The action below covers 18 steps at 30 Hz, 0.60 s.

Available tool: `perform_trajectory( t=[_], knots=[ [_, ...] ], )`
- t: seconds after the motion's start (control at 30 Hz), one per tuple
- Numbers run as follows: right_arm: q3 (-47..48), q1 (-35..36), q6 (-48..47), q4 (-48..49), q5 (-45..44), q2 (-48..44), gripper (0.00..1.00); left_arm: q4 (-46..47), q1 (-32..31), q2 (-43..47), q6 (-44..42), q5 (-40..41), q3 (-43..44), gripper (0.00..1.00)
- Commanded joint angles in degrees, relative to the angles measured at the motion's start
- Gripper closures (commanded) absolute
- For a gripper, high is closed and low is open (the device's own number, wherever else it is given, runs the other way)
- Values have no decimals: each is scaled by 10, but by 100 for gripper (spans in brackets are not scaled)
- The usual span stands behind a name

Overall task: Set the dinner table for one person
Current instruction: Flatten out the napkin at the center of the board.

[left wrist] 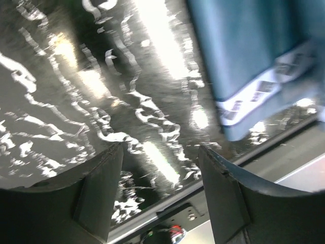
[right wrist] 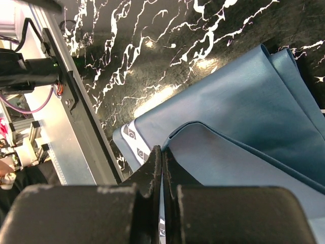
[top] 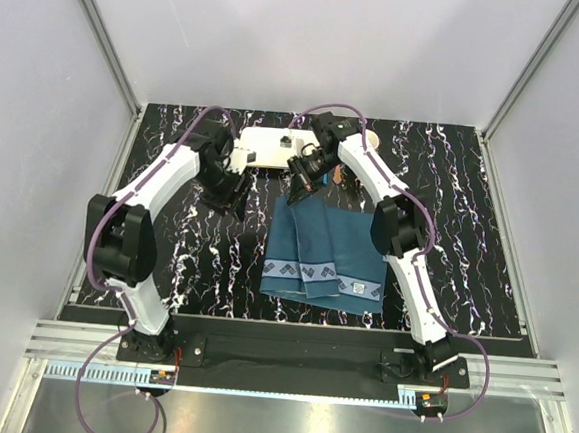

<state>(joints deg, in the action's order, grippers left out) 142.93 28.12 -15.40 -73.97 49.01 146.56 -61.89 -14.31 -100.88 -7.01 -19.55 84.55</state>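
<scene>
The dinner table point(top: 451, 209) is a black top with white veins. On it lies a teal-blue placemat point(top: 327, 245) with a white patterned border, folded over itself in loose layers. My right gripper point(top: 302, 182) is shut on the placemat's far edge, and the cloth rises up to it. In the right wrist view the jaws point(right wrist: 162, 152) are pressed together with a fold of the placemat point(right wrist: 244, 117) pinched at their tips. My left gripper point(top: 236, 197) hovers open over bare table, left of the placemat. Nothing is between its fingers point(left wrist: 101, 188); the placemat point(left wrist: 244, 46) lies off to their right.
A white tray point(top: 265, 149) with small items stands at the back, behind both grippers, and a pale round thing point(top: 368, 137) shows behind the right arm. The metal rail point(right wrist: 66, 117) runs along the table's near edge. White walls enclose the sides and back.
</scene>
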Motion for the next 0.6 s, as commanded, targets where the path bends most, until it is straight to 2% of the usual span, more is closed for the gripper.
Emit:
perform_trajectory(
  t=[0.0, 0.1, 0.2, 0.37, 0.57],
  knots=[
    [26, 5, 0, 12, 3, 3, 100, 50, -3, 51, 31, -89, -15, 34],
    [35, 5, 1, 16, -7, 11, 100, 150, -7, 80, 102, -156, -48, 35],
    [48, 5, 8, 25, -8, 20, 100, 197, -33, 57, 135, -181, -47, 33],
    [81, 6, 14, 32, -17, 35, 100, 229, -73, -6, 179, -170, -12, 32],
    [105, 4, 18, 53, -33, 38, 100, 249, -116, -29, 169, -139, 0, 33]
  ],
)
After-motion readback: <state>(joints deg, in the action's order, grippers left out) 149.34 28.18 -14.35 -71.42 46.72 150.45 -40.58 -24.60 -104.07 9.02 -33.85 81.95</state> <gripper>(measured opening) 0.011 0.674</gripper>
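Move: Some 14 cm to the right of the open left hand and about 3 cm ahead, at nearly its height, is the napkin's raised edge, already pinched by the right hand. For the right hand, the far left corner of the napkin's lower layer lies about 3 cm left, 2 cm ahead and 7 cm below. The napkin's middle is roughly 8 cm right of the right hand and 10 cm back; the white plate is about 14 cm ahead and 4 cm left, the blue spoon 12 cm ahead and 6 cm right. Swinging right about 12 cm, the left hand arcs some 3 cm up and back down towards the napkin's raised edge, its open fingers tipping about 20 degrees to point more to the right, and ends close beside the right gripper. The right hand keeps its pinch on that edge and, after a slight dip, draws it about 2.5 cm forward. ##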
